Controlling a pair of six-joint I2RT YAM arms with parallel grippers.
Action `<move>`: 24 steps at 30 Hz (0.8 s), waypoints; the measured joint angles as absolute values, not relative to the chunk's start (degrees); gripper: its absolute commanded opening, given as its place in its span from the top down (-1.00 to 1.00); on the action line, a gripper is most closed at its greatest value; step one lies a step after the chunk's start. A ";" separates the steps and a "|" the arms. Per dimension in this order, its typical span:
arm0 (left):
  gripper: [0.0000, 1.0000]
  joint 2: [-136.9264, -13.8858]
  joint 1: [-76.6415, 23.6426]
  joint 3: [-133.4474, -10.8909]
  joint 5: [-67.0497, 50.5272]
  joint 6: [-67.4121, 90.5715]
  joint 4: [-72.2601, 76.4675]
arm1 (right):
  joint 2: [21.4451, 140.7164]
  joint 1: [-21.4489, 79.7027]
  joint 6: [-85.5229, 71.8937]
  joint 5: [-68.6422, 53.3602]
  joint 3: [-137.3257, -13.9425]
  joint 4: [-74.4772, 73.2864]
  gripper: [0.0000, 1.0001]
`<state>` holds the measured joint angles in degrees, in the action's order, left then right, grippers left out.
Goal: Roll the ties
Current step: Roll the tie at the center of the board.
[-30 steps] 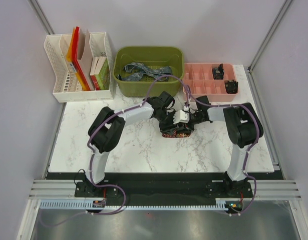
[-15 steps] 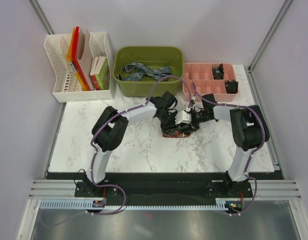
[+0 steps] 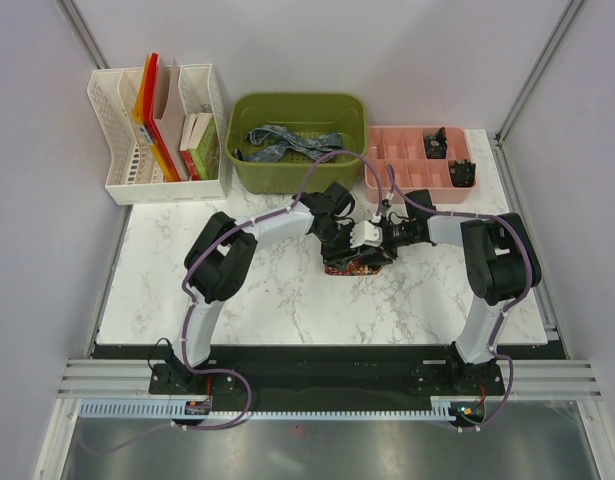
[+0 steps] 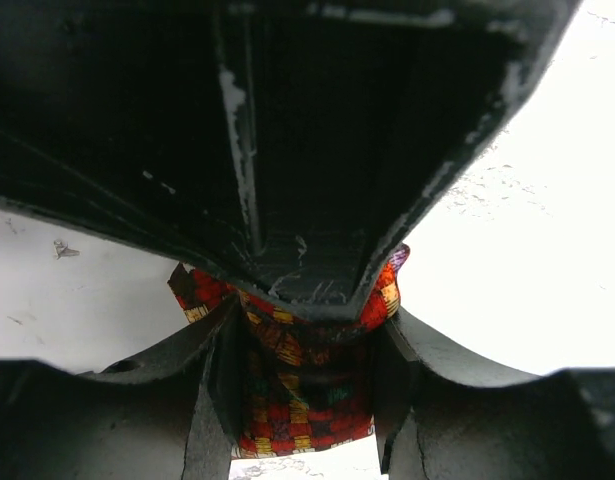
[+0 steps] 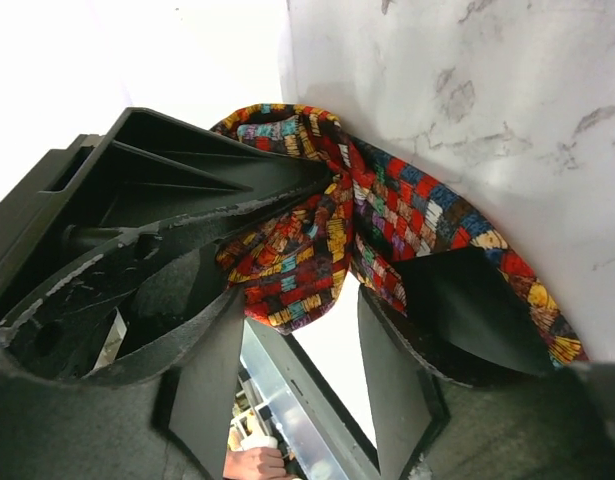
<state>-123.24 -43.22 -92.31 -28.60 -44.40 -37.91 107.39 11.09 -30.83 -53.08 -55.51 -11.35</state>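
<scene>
The red, orange and dark patterned tie (image 3: 347, 266) lies bunched in a small roll at the middle of the marble table, and both grippers meet over it. My left gripper (image 4: 305, 350) is shut on this roll (image 4: 299, 390), which fills the gap between its fingers. My right gripper (image 5: 302, 295) faces it from the other side with its jaws apart. The tie's folded end (image 5: 317, 240) hangs just at its fingertips, and more fabric spreads behind its right finger (image 5: 412, 370). A blue-grey patterned tie (image 3: 287, 143) lies loose in the green bin (image 3: 249, 170).
A white file rack (image 3: 117, 170) with books and folders stands at the back left. A pink compartment tray (image 3: 399, 170) with small dark items stands at the back right. The cell's walls close in the table's sides.
My right gripper's jaws have spread apart at the red tie. My right arm has shifted slightly towards the right. The left grip on the roll is unchanged.
</scene>
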 measured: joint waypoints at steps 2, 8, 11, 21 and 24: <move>0.31 -123.26 -43.22 -92.36 -28.60 -44.40 -37.98 | 107.18 11.03 -31.33 -53.47 -55.27 -10.90 -0.17; 0.31 -123.33 -43.22 -92.47 -28.56 -44.40 -38.09 | 105.97 11.03 -32.60 -55.68 -54.85 -9.39 -0.18; 0.31 -123.37 -43.24 -92.55 -28.56 -44.42 -38.17 | 105.95 11.03 -33.47 -56.07 -54.81 -8.45 -0.11; 0.22 -123.37 -43.27 -92.64 -28.56 -44.45 -38.33 | 107.87 12.93 -32.84 -53.10 -54.92 -7.49 0.83; 0.10 -123.37 -43.27 -92.64 -28.38 -44.51 -38.33 | 108.64 12.93 -32.12 -53.12 -56.10 -8.75 1.00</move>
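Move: The tie roll sits between the left hand's fingers, right at its hand point. From the right hand, its middle lies about 4 cm to the left, roughly 1 cm ahead and 2 cm lower, with a loose fold just off the open fingertips. The tie's short unrolled tail lies some 4 cm below the right hand and 1 cm back. The pink tray is around 21 cm ahead and 10 cm right of the right hand, the green bin 26 cm ahead and 15 cm left. The left hand stays still and keeps the tie roll straddled between its half-open fingers on the board, while the right hand rises about 1.5 cm and edges roughly 1 cm left, towards the roll, with its fingers still open. It then drops back about 2 cm to just below its starting height, shutting its fingers from a bit over half open to nearly closed on the roll's loose fold, with hardly any turn of the wrist. ##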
